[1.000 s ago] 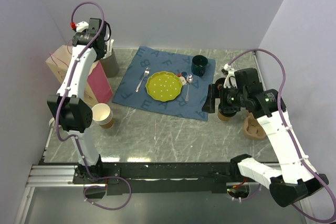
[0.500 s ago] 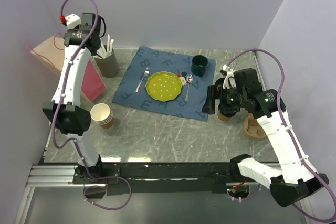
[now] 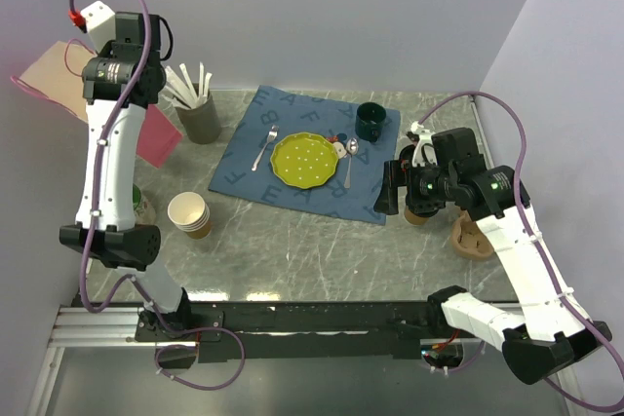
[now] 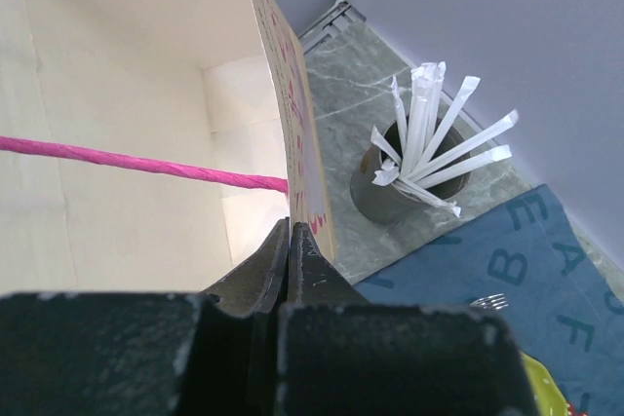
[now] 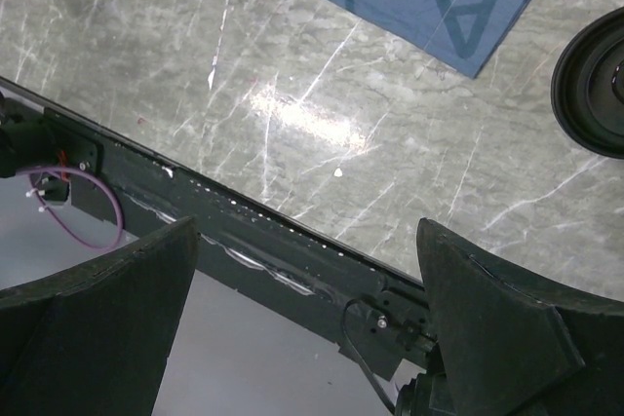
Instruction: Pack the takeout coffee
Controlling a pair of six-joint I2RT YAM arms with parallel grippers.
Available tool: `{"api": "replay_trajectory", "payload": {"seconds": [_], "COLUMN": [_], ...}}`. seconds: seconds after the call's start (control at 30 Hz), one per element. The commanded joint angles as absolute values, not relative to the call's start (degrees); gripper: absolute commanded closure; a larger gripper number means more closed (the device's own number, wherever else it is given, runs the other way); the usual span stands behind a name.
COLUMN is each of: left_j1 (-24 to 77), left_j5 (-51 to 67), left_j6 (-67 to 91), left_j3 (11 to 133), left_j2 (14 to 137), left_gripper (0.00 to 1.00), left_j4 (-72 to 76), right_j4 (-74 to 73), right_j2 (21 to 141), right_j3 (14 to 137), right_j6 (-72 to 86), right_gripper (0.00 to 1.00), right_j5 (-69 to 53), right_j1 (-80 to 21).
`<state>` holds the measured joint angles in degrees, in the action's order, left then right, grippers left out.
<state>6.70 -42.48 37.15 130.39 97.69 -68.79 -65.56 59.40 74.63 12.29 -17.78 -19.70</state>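
The takeout coffee (image 3: pixel 420 212), a brown paper cup with a black lid (image 5: pixel 595 94), stands on the table's right side. My right gripper (image 3: pixel 398 188) hovers just above and left of it, open and holding nothing. In the right wrist view, its fingers (image 5: pixel 507 328) frame the table's front edge, and the lid lies at the right border. My left gripper (image 3: pixel 115 73) is raised at the far left. It is shut on the rim of a beige and pink paper bag (image 3: pixel 54 80). The left wrist view shows the jaws (image 4: pixel 290 228) pinching the bag wall (image 4: pixel 292 114), with the bag's inside (image 4: pixel 117 75) open.
A grey holder of wrapped straws (image 3: pixel 200 116) stands beside the bag. Stacked beige paper cups (image 3: pixel 190 213) sit front left. On the blue cloth (image 3: pixel 244 168) lie a yellow plate (image 3: pixel 305 160), a fork and a spoon, with a dark green mug (image 3: pixel 370 122) behind. A brown cup carrier (image 3: pixel 475 236) lies right.
My left gripper closed on the bag's rim and lifted it up and to the left, tilting the bag. The right arm and the coffee have not moved.
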Motion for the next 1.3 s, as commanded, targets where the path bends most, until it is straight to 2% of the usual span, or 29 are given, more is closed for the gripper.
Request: {"api": "replay_trajectory", "payload": {"seconds": [0.0, 0.37, 0.5, 0.7, 0.83, 0.93, 1.27], "left_j1": [6.77, 7.91, 9.31, 16.51, 31.94, 40.22, 57.12], "left_j5": [-42.19, -23.93, -10.94, 2.71, 0.8, 0.18, -2.38], "left_j6": [34.54, 26.81, 22.51, 19.79, 14.51, 12.13, 1.95], "left_j3": [133.68, 130.17, 126.57, 124.63, 126.73, 123.76, 110.32], "left_j2": [92.91, 82.45, 78.76, 80.5, 84.9, 85.87, 81.75], "left_gripper": [0.99, 0.99, 0.99, 0.99, 0.99, 0.99, 0.99], "left_j4": [-66.45, -51.07, -43.96, -44.2, -51.74, -53.69, -54.06], "right_j4": [-67.06, -65.75, -65.13, -63.81, -62.58, -61.61, -62.67], "right_j2": [59.76, 58.36, 57.22, 55.73, 55.11, 53.7, 47.2], "right_j3": [78.39, 80.08, 78.84, 78.75, 79.8, 80.24, 80.16], "right_j6": [11.86, 14.5, 15.12, 16.52, 18.01, 19.07, 22.85], "right_gripper": [0.0, 0.0, 0.0, 0.0, 0.0, 0.0, 0.0], "right_j5": [-17.66, -19.16, -18.02, -15.13, -10.99, -8.97, 5.44], "right_j1": [-20.13, -20.13, -20.13, -20.21, -20.13, -20.04, -20.13]}}
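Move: The paper bag already hangs by its rim from the left hand; the lidded coffee cup stands about 61 cm to that hand's right and 15 back, 34 lower. The straw pot is some 11 right and 8 ahead, the paper cup stack 9 right and 16 back, the plate 35 right and roughly level ahead. From the right hand the coffee cup is about 10 right, 6 ahead, 19 below; the spare lids lie 15 beyond the cup. The bag, its far rim still pinched in the shut left fingers, is lifted about 15 cm while drawn back, then swept right over the mat towards the coffee cup and lowered again, swinging some 95 degrees clockwise: in all about 37 cm right and 16 back. The right hand, open and empty, rises 5 or 6 cm, then also eases right. ##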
